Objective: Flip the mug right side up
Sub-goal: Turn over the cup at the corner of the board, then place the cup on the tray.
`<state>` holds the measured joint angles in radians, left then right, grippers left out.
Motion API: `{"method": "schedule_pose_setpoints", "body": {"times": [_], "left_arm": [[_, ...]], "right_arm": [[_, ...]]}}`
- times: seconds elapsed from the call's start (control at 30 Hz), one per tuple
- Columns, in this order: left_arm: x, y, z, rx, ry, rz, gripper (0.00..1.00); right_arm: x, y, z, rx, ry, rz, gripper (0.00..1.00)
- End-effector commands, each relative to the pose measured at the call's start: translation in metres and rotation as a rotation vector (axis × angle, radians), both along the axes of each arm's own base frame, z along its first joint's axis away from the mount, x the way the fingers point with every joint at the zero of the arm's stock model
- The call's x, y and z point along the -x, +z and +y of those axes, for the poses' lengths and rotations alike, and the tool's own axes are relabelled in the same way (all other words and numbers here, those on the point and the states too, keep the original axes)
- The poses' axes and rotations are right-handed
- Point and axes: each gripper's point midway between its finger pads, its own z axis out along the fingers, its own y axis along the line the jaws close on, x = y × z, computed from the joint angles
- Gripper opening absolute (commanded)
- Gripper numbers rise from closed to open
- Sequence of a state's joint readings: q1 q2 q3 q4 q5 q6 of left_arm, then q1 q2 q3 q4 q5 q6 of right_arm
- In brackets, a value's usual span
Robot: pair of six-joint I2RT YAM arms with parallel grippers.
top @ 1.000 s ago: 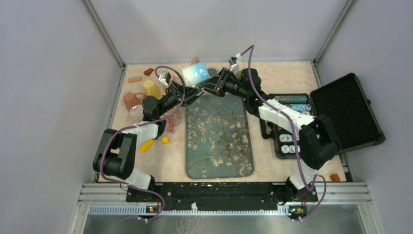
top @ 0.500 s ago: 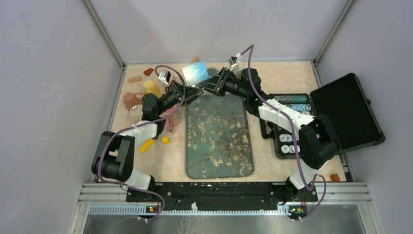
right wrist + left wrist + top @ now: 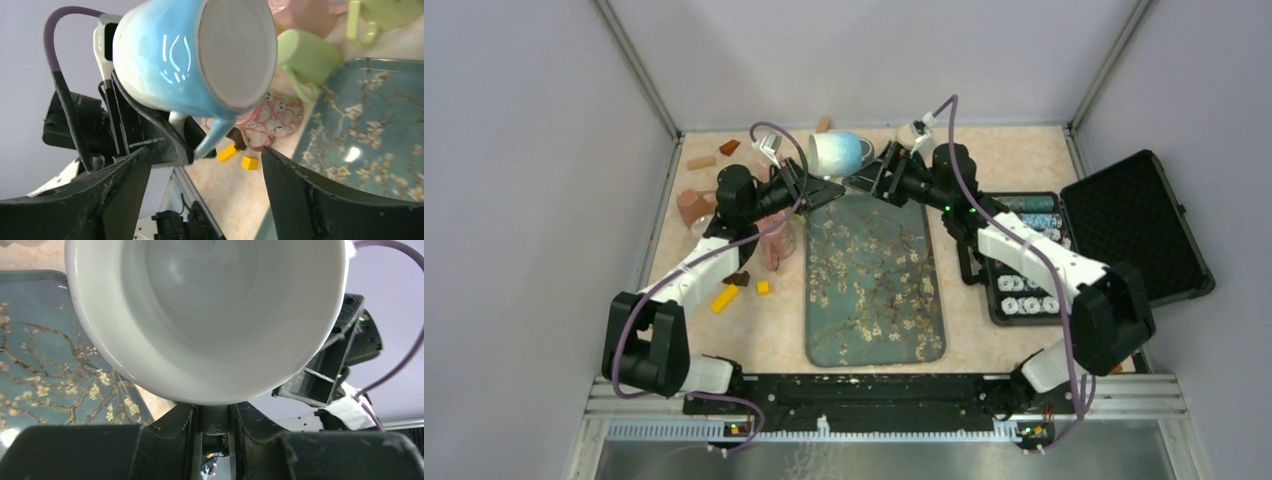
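The mug (image 3: pixel 836 153), blue outside and white inside, hangs in the air over the far end of the flowered tray (image 3: pixel 874 290). It lies on its side, its mouth towards my left arm and its base towards my right. My left gripper (image 3: pixel 819 182) is shut on the mug's handle. The left wrist view looks straight into the mug's white inside (image 3: pixel 210 315), with the handle pinched in the left gripper (image 3: pixel 215 420). My right gripper (image 3: pixel 871 178) stands open just right of the mug, apart from it. In the right wrist view the mug's base (image 3: pixel 235 50) faces the open right gripper (image 3: pixel 205 150).
A pink patterned mug (image 3: pixel 272 117) and a green mug (image 3: pixel 305 62) sit left of the tray (image 3: pixel 370 115). A brown mug (image 3: pixel 692 205), yellow blocks (image 3: pixel 725 298) and wooden blocks (image 3: pixel 702 162) lie further left. An open black case (image 3: pixel 1124 230) of small parts lies on the right.
My right gripper has opened and let go of the mug. My left gripper has tightened on the handle, and the left arm has risen and carried the mug a little right.
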<state>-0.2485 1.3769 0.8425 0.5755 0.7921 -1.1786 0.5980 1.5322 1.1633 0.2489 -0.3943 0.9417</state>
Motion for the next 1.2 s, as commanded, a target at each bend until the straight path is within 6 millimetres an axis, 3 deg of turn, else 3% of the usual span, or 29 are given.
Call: {"method": "schedule_pose_setpoints", "body": {"times": [0.0,0.13,0.27,0.4,0.53,0.83,1.17], "left_arm": [[0.0,0.036,0.002,-0.088,0.009,-0.209,0.0],[-0.007,0.019,-0.003,-0.206,-0.014,-0.191,0.0],[-0.016,0.005,-0.021,-0.345,-0.031,-0.199,0.0],[-0.022,-0.023,-0.048,-0.522,-0.06,-0.205,0.0],[-0.027,-0.048,-0.072,-0.62,-0.08,-0.189,0.0],[-0.048,-0.102,-0.117,-0.824,-0.13,-0.169,0.0],[-0.069,-0.154,-0.142,-1.042,-0.146,-0.167,0.0]], "right_arm": [[0.008,-0.002,-0.045,0.172,-0.115,-0.074,0.85],[0.016,-0.006,-0.092,0.286,-0.233,-0.082,0.94],[0.025,0.014,-0.135,0.374,-0.382,-0.154,0.99],[0.041,0.042,-0.176,0.42,-0.521,-0.225,0.99],[0.056,0.066,-0.205,0.427,-0.617,-0.285,0.99],[0.082,0.088,-0.232,0.395,-0.682,-0.355,0.99],[0.097,0.104,-0.244,0.381,-0.703,-0.393,0.99]]}}
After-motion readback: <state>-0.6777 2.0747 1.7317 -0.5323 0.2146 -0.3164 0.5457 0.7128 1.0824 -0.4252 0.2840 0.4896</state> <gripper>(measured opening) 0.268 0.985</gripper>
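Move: Ahead and to the right of the left hand, which already holds the blue mug by its handle, lies the board's far right corner: about 7 cm forward, 17 right, 27 below. The big beige mug stands some 8 cm beyond that corner and 3 left of it; the wooden block is about 6 cm to its right and level with it. The dark mug is roughly 14 cm ahead of the left hand and 2 right. From the right hand the corner is 7 cm ahead, 15 right and 27 below. Rolling its right side down by some 60 degrees, the left hand carries the blue mug down about 18 cm and right about 13, drifting a little forward, towards the far right corner of the board, fingers still shut on the handle. The right hand, already off the mug, opens the rest of the way and clears out to its right, back and up, turning clockwise. ##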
